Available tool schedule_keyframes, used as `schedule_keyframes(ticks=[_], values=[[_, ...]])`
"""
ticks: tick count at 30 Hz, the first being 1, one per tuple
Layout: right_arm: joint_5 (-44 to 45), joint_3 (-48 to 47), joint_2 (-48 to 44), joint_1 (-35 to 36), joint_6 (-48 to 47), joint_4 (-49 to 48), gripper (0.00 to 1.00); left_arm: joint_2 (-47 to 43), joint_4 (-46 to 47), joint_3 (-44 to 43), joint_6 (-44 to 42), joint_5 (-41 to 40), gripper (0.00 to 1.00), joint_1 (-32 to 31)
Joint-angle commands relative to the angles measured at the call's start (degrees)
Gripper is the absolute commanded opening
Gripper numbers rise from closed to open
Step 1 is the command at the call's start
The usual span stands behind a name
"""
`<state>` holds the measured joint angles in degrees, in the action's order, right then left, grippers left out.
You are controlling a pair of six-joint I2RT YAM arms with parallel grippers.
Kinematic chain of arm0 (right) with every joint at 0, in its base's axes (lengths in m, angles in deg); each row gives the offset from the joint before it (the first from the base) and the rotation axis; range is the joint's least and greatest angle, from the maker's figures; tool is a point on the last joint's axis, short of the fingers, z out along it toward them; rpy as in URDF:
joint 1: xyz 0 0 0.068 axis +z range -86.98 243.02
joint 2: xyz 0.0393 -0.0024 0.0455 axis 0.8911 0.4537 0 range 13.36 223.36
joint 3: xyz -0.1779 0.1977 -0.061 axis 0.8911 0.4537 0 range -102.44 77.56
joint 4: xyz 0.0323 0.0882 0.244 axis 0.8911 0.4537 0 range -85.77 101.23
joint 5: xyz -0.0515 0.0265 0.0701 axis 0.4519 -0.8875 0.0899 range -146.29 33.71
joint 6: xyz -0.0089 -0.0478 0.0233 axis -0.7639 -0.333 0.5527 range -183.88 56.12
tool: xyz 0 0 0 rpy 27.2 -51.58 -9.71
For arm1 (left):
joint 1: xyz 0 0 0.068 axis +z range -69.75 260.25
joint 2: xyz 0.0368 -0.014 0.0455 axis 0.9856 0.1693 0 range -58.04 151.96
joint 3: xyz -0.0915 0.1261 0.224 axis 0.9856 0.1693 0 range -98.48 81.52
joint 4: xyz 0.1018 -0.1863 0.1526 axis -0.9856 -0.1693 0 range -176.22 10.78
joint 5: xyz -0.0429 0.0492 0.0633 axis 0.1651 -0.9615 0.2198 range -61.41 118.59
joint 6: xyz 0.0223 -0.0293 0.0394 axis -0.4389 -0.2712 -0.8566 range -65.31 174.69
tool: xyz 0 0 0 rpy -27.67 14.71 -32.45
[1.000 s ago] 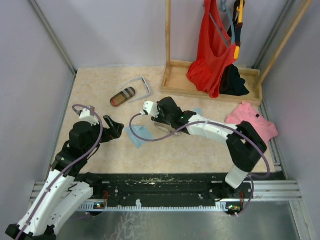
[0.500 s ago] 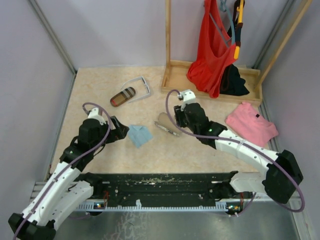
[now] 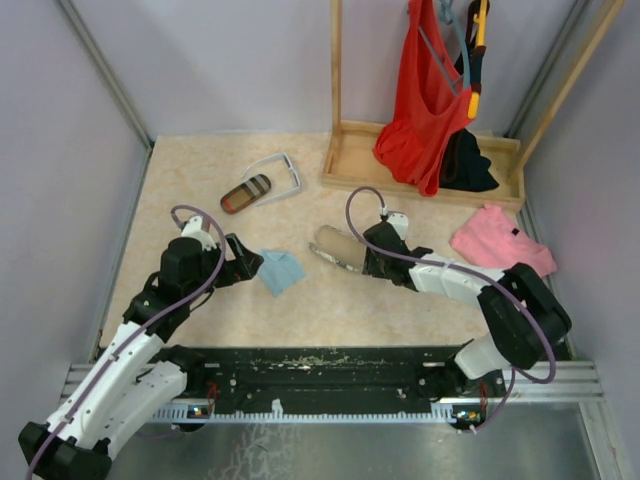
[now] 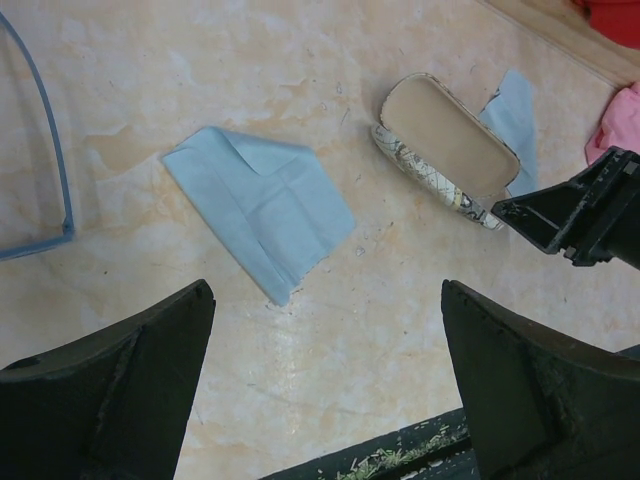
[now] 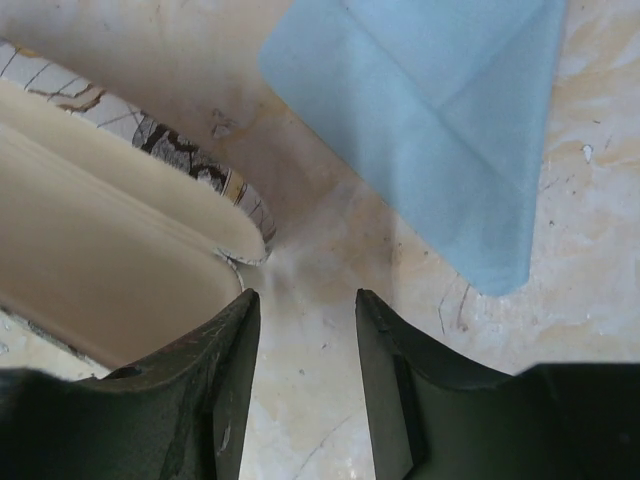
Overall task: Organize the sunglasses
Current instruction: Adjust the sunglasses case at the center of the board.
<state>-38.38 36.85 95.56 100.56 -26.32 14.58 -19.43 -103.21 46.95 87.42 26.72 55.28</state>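
The pale-framed sunglasses (image 3: 276, 172) lie at the back of the table beside a brown-striped case (image 3: 245, 193). Their thin frame (image 4: 55, 150) shows at the left border of the left wrist view. My left gripper (image 3: 250, 268) (image 4: 325, 290) stands wide open, just short of a light blue folded cloth (image 3: 281, 270) (image 4: 265, 205). My right gripper (image 3: 368, 262) (image 5: 305, 300) is low at the right end of an open patterned case (image 3: 337, 247) (image 5: 110, 270) (image 4: 445, 140). It is open, with bare table between the fingers. A second blue cloth (image 5: 450, 130) (image 4: 515, 110) lies just beyond it.
A wooden rack base (image 3: 355, 170) stands at the back right, with a red garment (image 3: 425, 100) hanging over it. A pink folded garment (image 3: 502, 243) lies on the right. Grey walls close both sides, and a black rail (image 3: 330, 370) runs along the near edge.
The right arm pulled back from over the open case and came down at its right end. The left gripper moved right, closer to the blue cloth.
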Motion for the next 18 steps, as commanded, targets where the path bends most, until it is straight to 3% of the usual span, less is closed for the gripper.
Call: schedule_keyframes(ticks=[1, 18], values=[[0.2, -4.2, 2.5, -1.7, 2.7, -5.3, 0.42, -1.2, 1.6, 0.2, -0.7, 0.7, 0.99, 0.2], [0.1, -8.4, 9.2, -3.9, -2.8, -11.1, 0.21, -0.6, 1.8, 0.4, -1.2, 0.7, 0.99, 0.2]])
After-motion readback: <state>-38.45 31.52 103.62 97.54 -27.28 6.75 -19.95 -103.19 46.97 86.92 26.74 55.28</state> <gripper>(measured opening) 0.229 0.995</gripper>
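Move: At the sunglasses case's near right corner stands the right hand, with the case's middle about 4 cm ahead, 7 cm to its left and some 2 cm lower. The right blue cloth lies beyond the case's right end, roughly 6 cm ahead of this hand and 4 cm to its right; the left blue cloth is about 22 cm to its left and 2 cm back. From the left hand, the case is some 20 cm to the right, about 1 cm ahead and 15 cm below. Sliding about 5 cm forward, and a little left, past the case's right end at almost level height, the right hand reaches the far right corner of the rim. Its half-open fingers close to about half their starting gap, bringing the left fingertip inside the case and the right one outside, so that they pinch the rim's edge between them. ##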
